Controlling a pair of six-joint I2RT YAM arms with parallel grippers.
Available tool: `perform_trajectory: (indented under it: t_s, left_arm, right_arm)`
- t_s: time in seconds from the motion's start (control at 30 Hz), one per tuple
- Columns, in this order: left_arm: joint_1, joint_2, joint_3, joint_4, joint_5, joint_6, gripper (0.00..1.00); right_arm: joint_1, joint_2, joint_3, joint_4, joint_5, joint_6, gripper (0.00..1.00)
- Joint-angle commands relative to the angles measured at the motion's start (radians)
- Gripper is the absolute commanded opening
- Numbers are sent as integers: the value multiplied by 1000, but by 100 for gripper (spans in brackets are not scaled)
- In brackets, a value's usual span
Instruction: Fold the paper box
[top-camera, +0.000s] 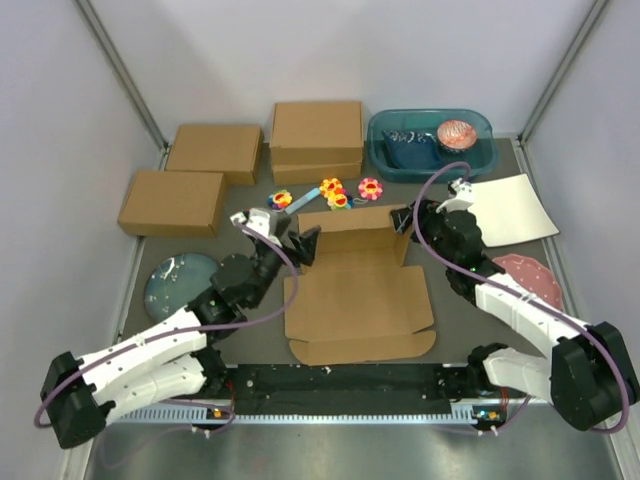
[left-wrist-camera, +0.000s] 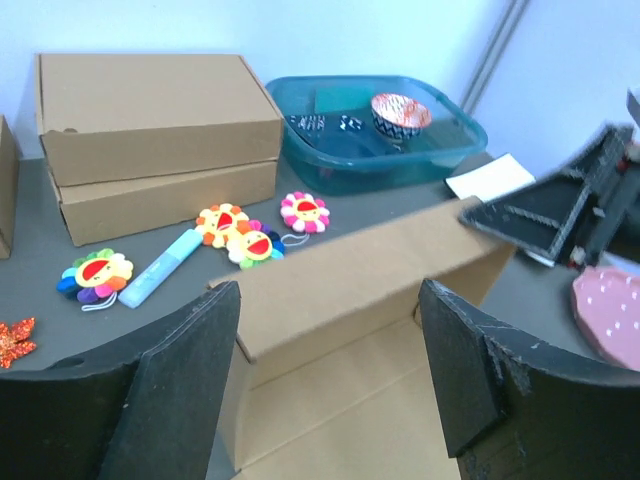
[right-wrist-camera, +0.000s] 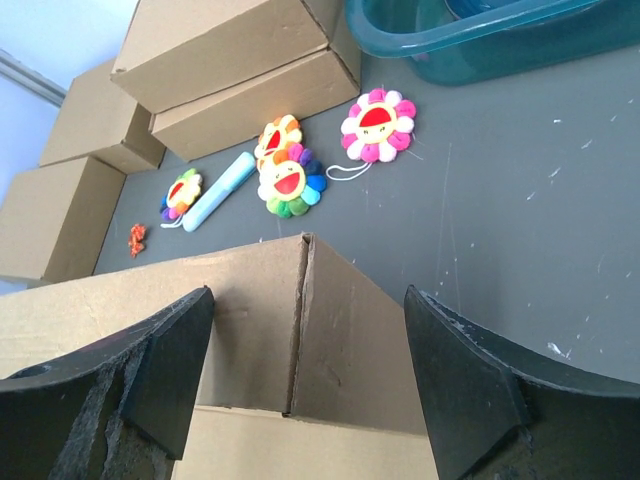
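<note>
The paper box lies flat on the dark mat between both arms, with its far flap folded upright. My left gripper hovers at the flap's left end, open, with nothing between its fingers. In the left wrist view the standing flap fills the gap of the left gripper, untouched. My right gripper is open at the flap's right end. In the right wrist view the corner crease of the box sits between the spread fingers of the right gripper.
Four ready-made cardboard boxes stand at the back left and centre. A teal bin is at the back right, a white sheet and pink plate on the right, a blue-grey plate on the left. Flower toys lie behind the flap.
</note>
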Motion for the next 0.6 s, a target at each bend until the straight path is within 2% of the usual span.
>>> perform_trajectory:
  t_s: [0.0, 0.07, 0.1, 0.2, 0.3, 0.4, 0.57]
  left_arm:
    - [209, 19, 62, -109, 292, -280, 78]
    - [352, 53, 77, -111, 422, -409, 79]
    - [386, 104, 83, -100, 543, -439, 79]
    - [478, 230, 111, -66, 765, -509, 78]
    - [530, 316, 114, -11, 867, -572, 77]
    - [553, 351, 97, 66, 883, -612, 77]
    - [555, 377, 88, 76, 912, -608, 70]
  right_arm:
    - [-8, -12, -21, -101, -2, -39, 76]
    - [-8, -17, -21, -110, 0, -47, 76]
    - [-8, -18, -24, -113, -2, -48, 76]
    - [-8, -18, -27, -109, -20, -52, 76]
    - [-8, -9, -27, -108, -33, -50, 76]
    - [-8, -9, -30, -108, -39, -51, 75]
    - [-8, -14, -35, -112, -40, -56, 74]
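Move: The box's far left top corner lies some 9 cm ahead of the left hand, straight in front and about 9 cm below. The far right top corner, already between the right hand's open fingers, is about 20 cm to the right of that left corner and 2 cm farther out. The blue marker lies on the table about 27 cm ahead of the left hand and 27 cm below. From the right hand, the left corner is about 20 cm to the left, 1 cm back and about level. The left hand comes in around the box's far left top corner, its wide-open fingers ending on either side of it without pinching: forward about 7 cm with a brief swing left and back, then down some 8 cm. The wrist tips down about 30 degrees, rolls its left side lower and turns a little clockwise. The right hand stays at the right corner, fingers open. ##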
